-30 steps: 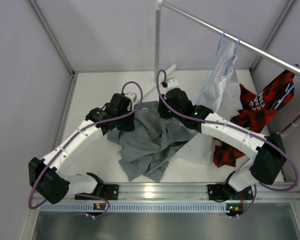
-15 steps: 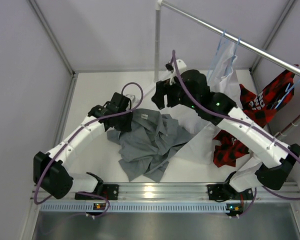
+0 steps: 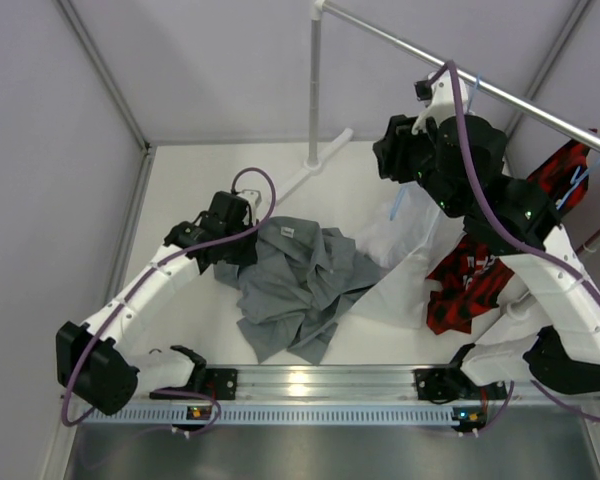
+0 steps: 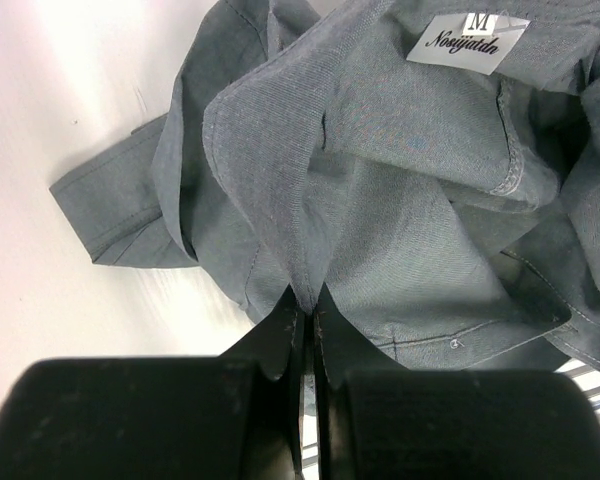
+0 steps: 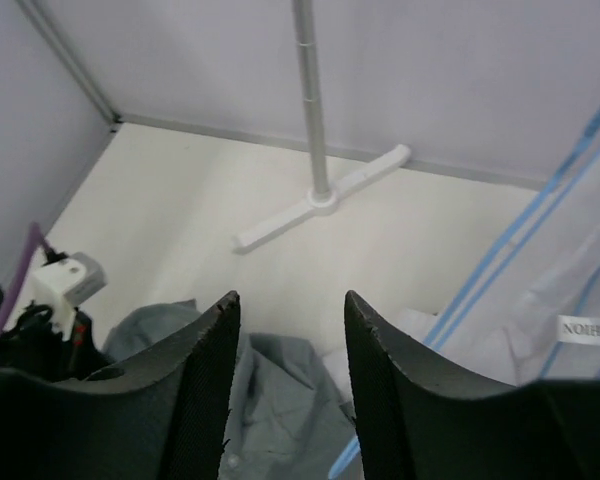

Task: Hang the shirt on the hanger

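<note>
The grey shirt (image 3: 300, 290) lies crumpled on the white table, its collar label (image 4: 465, 42) facing up. My left gripper (image 3: 240, 248) sits at the shirt's left edge, and its jaws (image 4: 307, 290) are shut on a fold of the grey fabric (image 4: 380, 180). My right gripper (image 3: 387, 158) hangs high near the rail, open and empty (image 5: 287, 297), with the shirt (image 5: 270, 400) far below it. A thin light-blue hanger (image 3: 397, 202) hangs against the white shirt just under that gripper, and its arm (image 5: 520, 250) runs along the right of the right wrist view.
A metal rail (image 3: 540, 110) crosses the back right. It carries a white shirt (image 3: 420, 240) and a red-and-black garment (image 3: 500, 230). The rack's post (image 3: 314, 90) and foot (image 5: 320, 200) stand at the back centre. Enclosure walls close in left and behind.
My right gripper has left the shirt and risen up and to the right toward the rail, now open. The left gripper stays shut on the shirt and has barely moved.
</note>
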Controlling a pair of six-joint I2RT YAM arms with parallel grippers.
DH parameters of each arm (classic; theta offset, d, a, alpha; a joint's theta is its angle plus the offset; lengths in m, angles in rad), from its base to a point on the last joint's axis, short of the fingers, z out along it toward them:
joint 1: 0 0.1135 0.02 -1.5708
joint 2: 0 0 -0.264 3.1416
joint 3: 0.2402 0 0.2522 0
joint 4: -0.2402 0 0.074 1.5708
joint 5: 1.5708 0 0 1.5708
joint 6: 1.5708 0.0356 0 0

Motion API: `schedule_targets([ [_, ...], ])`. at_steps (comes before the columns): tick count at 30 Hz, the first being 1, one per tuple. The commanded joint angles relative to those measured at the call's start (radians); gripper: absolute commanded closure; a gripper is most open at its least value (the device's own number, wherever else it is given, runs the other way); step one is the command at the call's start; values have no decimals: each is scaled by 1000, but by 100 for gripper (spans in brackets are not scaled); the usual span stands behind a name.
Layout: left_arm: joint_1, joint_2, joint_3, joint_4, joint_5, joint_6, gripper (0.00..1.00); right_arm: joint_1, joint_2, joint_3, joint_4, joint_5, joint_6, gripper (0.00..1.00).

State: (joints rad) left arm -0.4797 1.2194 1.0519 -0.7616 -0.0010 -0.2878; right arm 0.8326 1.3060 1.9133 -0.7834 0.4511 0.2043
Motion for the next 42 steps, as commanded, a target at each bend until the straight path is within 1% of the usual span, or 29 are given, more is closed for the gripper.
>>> schedule_targets([
  [1, 1, -18, -9, 45, -4, 12, 100, -13, 2, -6, -74, 190, 3, 57],
  [7, 3, -17, -15, 45, -4, 16, 100, -15, 13, -54, -70, 337, 26, 64],
  [8, 3, -18, -15, 47, 33, 16, 100, -15, 13, -63, -59, 356, 26, 65],
  [14, 3, -26, -18, 48, 36, 16, 100, -15, 16, -144, -31, 405, 40, 65],
  [20, 3, -20, -18, 50, 50, 18, 100, -16, -25, -229, 22, 432, 63, 67],
  [27, 3, -31, -20, 50, 49, 18, 100, -30, -22, -278, 49, 426, 81, 69],
  [38, 3, -32, -23, 50, 62, 19, 100, -49, -40, -355, 105, 463, 125, 79],
  [41, 1, -35, -21, 50, 65, 22, 100, -49, -40, -356, 111, 462, 133, 85],
  [42, 3, -35, -21, 50, 67, 21, 100, -49, -42, -353, 111, 465, 138, 89],
])
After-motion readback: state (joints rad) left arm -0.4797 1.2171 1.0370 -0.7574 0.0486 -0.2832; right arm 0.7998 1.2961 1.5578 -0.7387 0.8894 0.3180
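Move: The blue hanger's low end hangs about 5 cm ahead of the right hand, 6 cm to its right and 11 cm below. The white shirt is roughly 12 cm right, 3 cm ahead and 20 below; the grey shirt lies some 14 cm left, 10 back and 43 down. From the left hand, that hanger end is about 30 cm right, 6 ahead and 20 up. Right hand sinks about 11 cm, drifts right and forward, turning clockwise some 30 degrees, fingers closing around the blue hanger. ##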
